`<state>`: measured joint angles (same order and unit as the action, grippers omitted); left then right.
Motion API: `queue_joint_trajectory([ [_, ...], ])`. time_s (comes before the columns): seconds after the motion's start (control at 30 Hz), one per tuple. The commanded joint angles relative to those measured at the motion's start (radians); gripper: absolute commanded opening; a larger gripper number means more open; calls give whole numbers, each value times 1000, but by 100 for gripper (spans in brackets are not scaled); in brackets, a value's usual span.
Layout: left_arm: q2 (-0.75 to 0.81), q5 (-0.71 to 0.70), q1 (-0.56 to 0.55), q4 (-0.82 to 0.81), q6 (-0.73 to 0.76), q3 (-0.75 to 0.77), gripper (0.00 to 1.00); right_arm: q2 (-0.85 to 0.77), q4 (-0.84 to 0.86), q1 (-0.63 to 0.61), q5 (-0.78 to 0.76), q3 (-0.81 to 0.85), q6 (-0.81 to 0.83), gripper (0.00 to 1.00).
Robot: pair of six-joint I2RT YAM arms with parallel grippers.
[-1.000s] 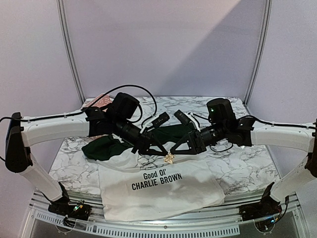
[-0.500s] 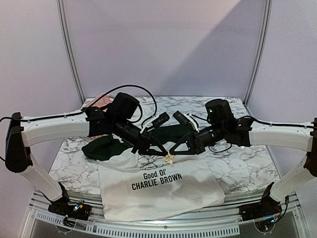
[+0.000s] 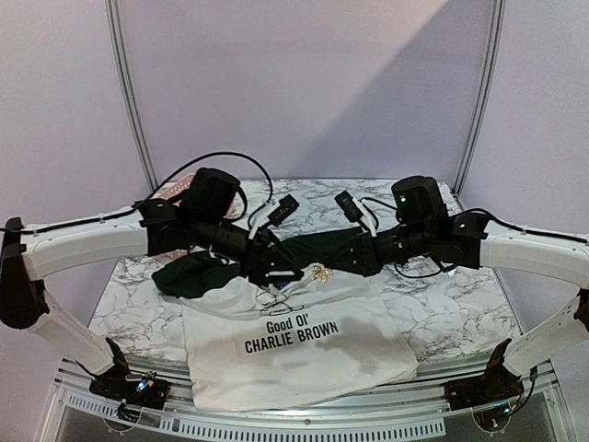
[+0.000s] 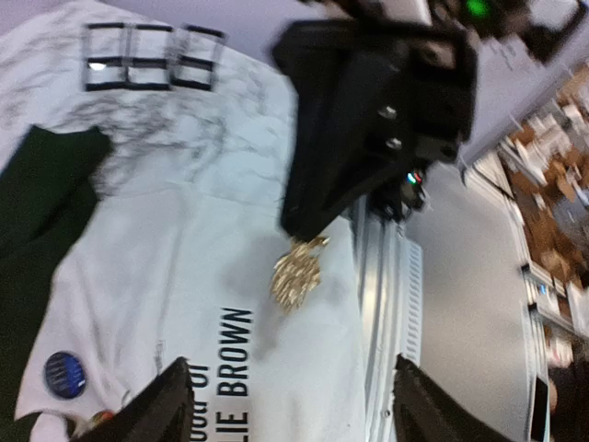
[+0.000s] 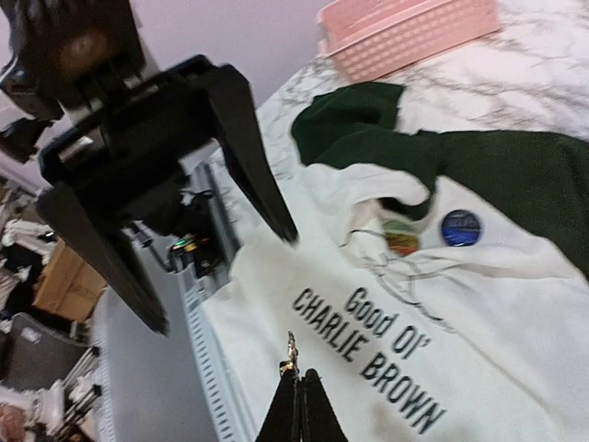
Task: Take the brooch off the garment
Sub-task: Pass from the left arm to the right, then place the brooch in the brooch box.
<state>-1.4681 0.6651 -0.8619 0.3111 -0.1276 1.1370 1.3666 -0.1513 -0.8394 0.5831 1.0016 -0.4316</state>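
Note:
The garment is a white T-shirt with dark green sleeves, lying flat with its black print facing up. A small gold brooch hangs from my right gripper, which is shut on it just above the shirt's collar area. In the left wrist view the brooch dangles clear of the garment below the right gripper. Seen from the right wrist, the brooch sticks up from the right gripper. My left gripper stands open and empty beside it, also seen as the left gripper and left gripper.
Two round badges, a blue one and a multi-coloured one, sit near the shirt's collar. A pink basket stands at the back left of the marble table. The table's metal front rail runs under the shirt's hem.
My left gripper has opened and drawn back to the left. My right gripper has closed fully on the brooch and moved it back and to the right.

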Motion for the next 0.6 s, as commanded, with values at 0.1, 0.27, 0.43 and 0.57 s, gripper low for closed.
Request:
queue_joint_trajectory([
  [0.1, 319, -389, 215, -240, -100, -157, 97, -59, -378, 91, -549, 149, 96, 0],
  [0.27, 436, -506, 264, -288, -109, -218, 99, 31, -516, 143, -821, 270, 136, 0],
  [0.43, 425, -525, 276, -253, -115, -202, 100, 179, -552, 196, -973, 384, 205, 0],
  [0.57, 411, -541, 282, -226, -124, -188, 99, 301, -560, 230, -1124, 449, 254, 0],
])
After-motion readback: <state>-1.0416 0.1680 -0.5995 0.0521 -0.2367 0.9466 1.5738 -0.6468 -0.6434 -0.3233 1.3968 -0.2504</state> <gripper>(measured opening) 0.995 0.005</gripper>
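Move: Just right of the left hand, some 5 cm off at about its height, is the brooch, already pinched in the right fingers. The pink basket lies about 34 cm ahead, 36 cm left and 21 cm below the left hand. From the right hand, the black tray is about 27 cm ahead, 34 cm right and 22 cm below; the blue badge is 10 cm ahead, 11 cm left, 22 cm below, with the green cloth's middle 6 cm beyond it. Carrying the still-pinched brooch away from the left hand, the right arm sweeps forward and right roughly 23 cm towards the black tray, nearly level, its fingers swinging clockwise from pointing left to forward and steeply down. The empty left hand backs off left, up and forward towards the pink basket, turning about 45 degrees counter-clockwise and opening from partly to fully wide. ##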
